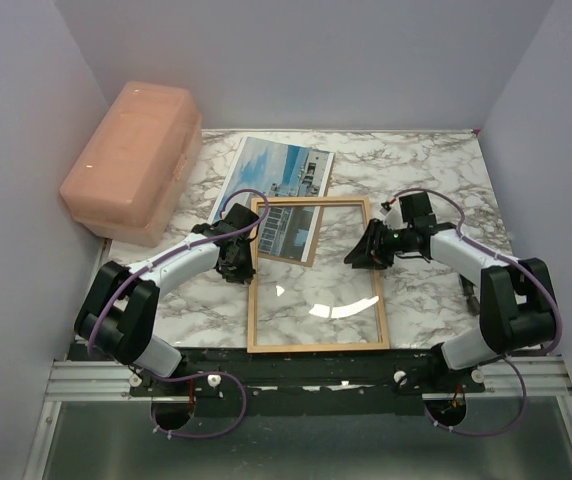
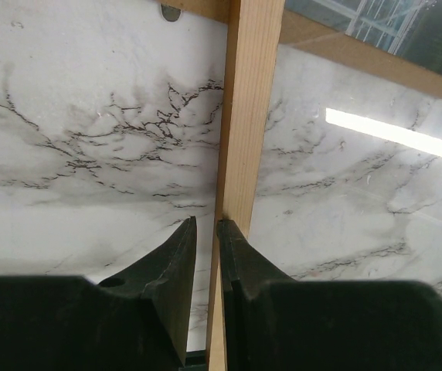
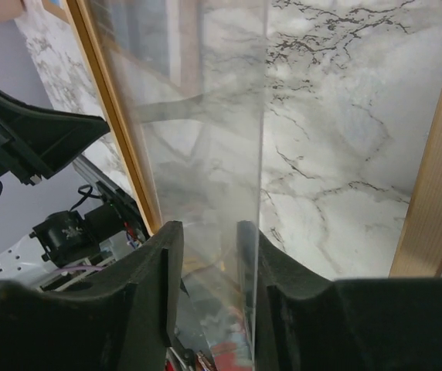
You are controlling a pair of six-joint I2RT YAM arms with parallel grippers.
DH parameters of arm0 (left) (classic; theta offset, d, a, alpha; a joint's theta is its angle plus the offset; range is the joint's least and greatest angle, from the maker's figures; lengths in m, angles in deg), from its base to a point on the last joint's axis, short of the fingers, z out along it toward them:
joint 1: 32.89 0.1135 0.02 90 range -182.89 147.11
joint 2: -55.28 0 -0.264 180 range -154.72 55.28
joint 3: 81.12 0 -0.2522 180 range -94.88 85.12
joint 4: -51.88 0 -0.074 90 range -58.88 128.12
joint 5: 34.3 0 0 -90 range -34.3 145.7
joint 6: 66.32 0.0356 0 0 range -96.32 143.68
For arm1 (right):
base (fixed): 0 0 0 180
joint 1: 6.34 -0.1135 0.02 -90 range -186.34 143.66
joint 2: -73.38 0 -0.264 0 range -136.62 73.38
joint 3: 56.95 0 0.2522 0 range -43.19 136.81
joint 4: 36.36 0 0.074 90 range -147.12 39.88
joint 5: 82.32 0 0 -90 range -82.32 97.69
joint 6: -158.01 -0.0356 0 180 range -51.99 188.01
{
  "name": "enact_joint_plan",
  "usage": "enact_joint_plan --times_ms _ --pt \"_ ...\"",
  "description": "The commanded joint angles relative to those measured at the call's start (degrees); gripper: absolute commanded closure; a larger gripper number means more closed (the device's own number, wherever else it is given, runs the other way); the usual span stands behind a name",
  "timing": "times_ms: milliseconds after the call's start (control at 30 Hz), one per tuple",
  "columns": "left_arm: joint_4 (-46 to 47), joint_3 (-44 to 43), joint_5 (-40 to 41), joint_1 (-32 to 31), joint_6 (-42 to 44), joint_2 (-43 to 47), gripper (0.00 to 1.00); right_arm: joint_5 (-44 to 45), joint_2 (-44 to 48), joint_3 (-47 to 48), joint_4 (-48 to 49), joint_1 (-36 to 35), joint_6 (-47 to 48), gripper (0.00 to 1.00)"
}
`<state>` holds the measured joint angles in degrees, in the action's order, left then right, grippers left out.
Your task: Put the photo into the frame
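Note:
The photo [image 1: 278, 168] lies flat at the back of the marble table, its near part under the far rail and in the far-left corner of the frame [image 1: 316, 346]. The orange-brown frame lies in the middle. My left gripper [image 1: 236, 262] is nearly shut at the frame's left rail [image 2: 248, 116], its right finger over the rail [image 2: 207, 224]. My right gripper [image 1: 354, 252] reaches in over the right rail [image 3: 437, 193]. It is open [image 3: 209, 226] with a clear pane [image 3: 205, 116] between its fingers. The pane's edge rests against the right finger [image 3: 283, 294], and a gap shows at the other finger.
A pink plastic box [image 1: 131, 160] stands at the back left against the wall. Grey walls close the table in on three sides. A dim picture of the building [image 1: 288, 228] shows in the frame's far-left corner; it is the near part of the photo.

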<state>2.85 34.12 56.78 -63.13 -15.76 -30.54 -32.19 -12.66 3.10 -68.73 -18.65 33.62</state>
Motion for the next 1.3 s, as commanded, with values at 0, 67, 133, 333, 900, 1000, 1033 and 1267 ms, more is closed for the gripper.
enact_joint_plan --times_ms 0,67,133,333,900,1000,1033,1267 --pt "1.2 1.0 1.2 -0.5 0.2 -1.7 0.80 -1.2 -1.6 -0.8 3.5 -0.4 0.5 0.56" --pt "1.3 1.0 1.2 -0.5 0.1 -1.7 0.80 -1.2 -2.1 -1.0 3.9 -0.4 0.6 0.46" --pt "1.3 1.1 1.2 -0.5 0.1 -1.7 0.80 -1.0 -2.6 -1.1 4.2 -0.4 0.8 0.38" --pt "1.5 1.2 1.2 -0.5 0.1 -1.6 0.80 0.0 -3.4 -0.8 3.8 -0.4 1.3 0.23" --pt "1.8 1.5 1.2 -0.5 0.0 -1.4 0.80 13.6 -3.3 1.7 -2.9 -1.3 5.2 0.03" --pt "1.8 1.5 1.2 -0.5 0.0 -1.4 0.80 15.4 -2.9 1.6 -3.6 -1.7 5.3 0.00" --pt "1.8 1.4 1.2 -0.5 0.0 -1.4 0.80 15.8 -2.7 1.5 -3.8 -1.8 5.4 0.00" --pt "1.8 1.4 1.2 -0.5 0.0 -1.4 0.80 18.9 -1.2 2.5 -6.1 -2.6 5.7 0.00"
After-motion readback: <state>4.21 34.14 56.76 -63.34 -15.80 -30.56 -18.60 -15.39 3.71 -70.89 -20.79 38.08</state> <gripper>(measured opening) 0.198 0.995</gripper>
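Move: The right rail of the frame runs fore and aft about 5 cm to the right of the right hand and some 5 cm below it, its middle level with the hand. The left rail lies about 26 cm to the hand's left at the same height. The photo's middle is roughly 22 cm left and 17 cm farther out, 6 cm down. From the left hand, the right rail is some 32 cm to the right, practically level in height. Already loosening around the edge of the clear sheet, the right fingers spread from partly to wide open and free its pinch while the hand sinks about 4 cm into the frame. In the second half it also goes some 2 cm right, rolling about 15 degrees so its left side dips, and brings its right finger against the right rail's inner side. The left hand keeps its fingertips at the left rail. ##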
